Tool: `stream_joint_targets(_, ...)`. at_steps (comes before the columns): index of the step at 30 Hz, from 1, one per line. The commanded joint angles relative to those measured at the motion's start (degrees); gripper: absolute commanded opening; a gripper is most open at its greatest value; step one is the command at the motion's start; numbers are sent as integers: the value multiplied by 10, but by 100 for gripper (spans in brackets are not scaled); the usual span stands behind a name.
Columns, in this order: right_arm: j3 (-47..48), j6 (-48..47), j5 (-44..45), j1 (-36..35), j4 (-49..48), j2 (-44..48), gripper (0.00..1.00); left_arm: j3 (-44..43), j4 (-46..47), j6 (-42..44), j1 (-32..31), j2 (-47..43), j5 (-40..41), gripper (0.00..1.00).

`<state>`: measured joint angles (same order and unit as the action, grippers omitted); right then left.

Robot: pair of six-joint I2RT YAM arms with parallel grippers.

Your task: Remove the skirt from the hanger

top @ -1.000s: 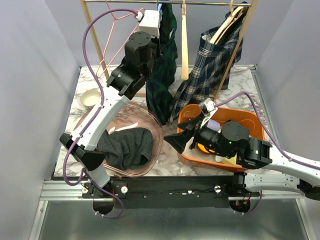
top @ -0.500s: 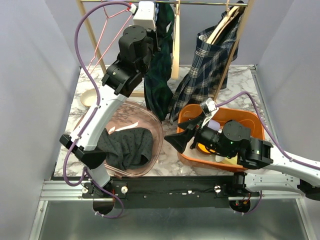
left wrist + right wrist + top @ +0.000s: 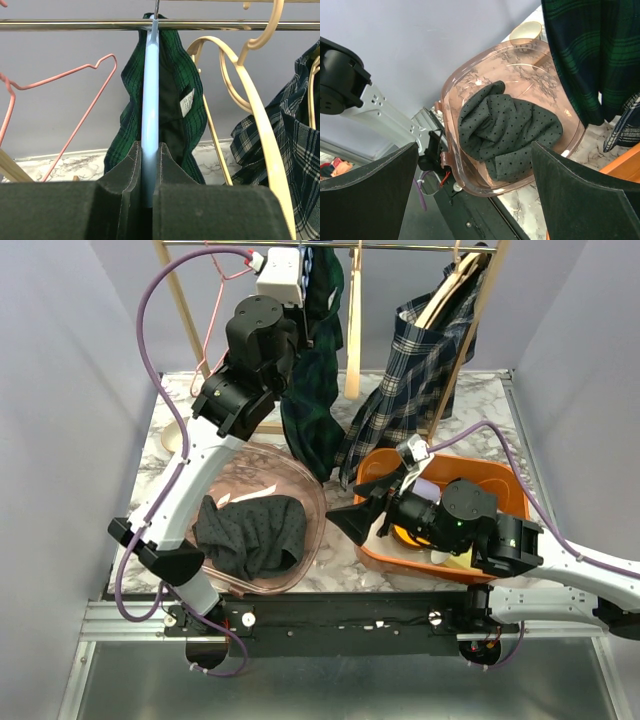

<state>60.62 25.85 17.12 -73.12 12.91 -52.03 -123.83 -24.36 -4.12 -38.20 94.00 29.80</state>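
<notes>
The skirt [image 3: 315, 410], dark green plaid, hangs from a light blue hanger [image 3: 150, 100] hooked on the metal rail [image 3: 75, 22]. Its fabric [image 3: 177, 115] drapes over both sides of the hanger, a white label showing inside. My left gripper [image 3: 149, 165] is shut on the lower end of the blue hanger, high up by the rail [image 3: 305, 310]. My right gripper [image 3: 368, 502] stands open high over the table, apart from the skirt, with nothing between its fingers [image 3: 474, 150].
A pink clear bin [image 3: 290, 465] holds a grey dotted garment [image 3: 250, 530]. An orange basket [image 3: 500, 485] sits under the right arm. On the rail also hang a pink wire hanger [image 3: 215, 300], a wooden hanger [image 3: 352, 320] and a navy plaid garment [image 3: 420, 380]. A small bowl [image 3: 175, 435] sits far left.
My left gripper has moved left and slightly up along the rail, carrying the blue hanger and skirt with it. The right arm has stayed still.
</notes>
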Motion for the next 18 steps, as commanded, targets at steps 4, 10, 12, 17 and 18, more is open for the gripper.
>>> stream_joint_targets(4,24,-4,4,-2,-6,-8,99,10,56,10,2,-75,-16,0)
stream_joint_targets(10,47,-22,20,-2,5,-5,99,11,37,5,2,-102,-28,0)
stream_joint_targets(12,53,-29,27,-2,7,-5,99,19,34,0,2,-115,-38,0)
stream_joint_targets(17,65,-34,33,-2,12,-14,99,28,30,-1,2,-131,-50,0)
stream_joint_targets(18,67,-34,32,-1,12,-13,100,28,28,2,2,-132,-53,0)
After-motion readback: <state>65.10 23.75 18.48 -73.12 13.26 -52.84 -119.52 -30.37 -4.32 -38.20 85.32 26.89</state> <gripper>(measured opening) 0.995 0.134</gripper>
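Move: My left hand already holds the near end of the blue hanger with the green skirt on it; the pink tray lies about 17 cm back, 13 cm to the left and some 50 cm below. The rail is about 12 cm ahead and 8 cm higher; at finger height, roughly 10 cm ahead, hang the cream hanger 10 cm right and the pink hanger 17 cm left. From my right hand the skirt hangs about 28 cm ahead, 8 cm left, about level. I keep the blue hanger pinched in my left hand and draw it back towards me and leftward, about 5 cm in all and nearly level, away from the rail and towards the space above the pink tray. My open, empty right hand starts late and rises some 3 cm, touching nothing. ##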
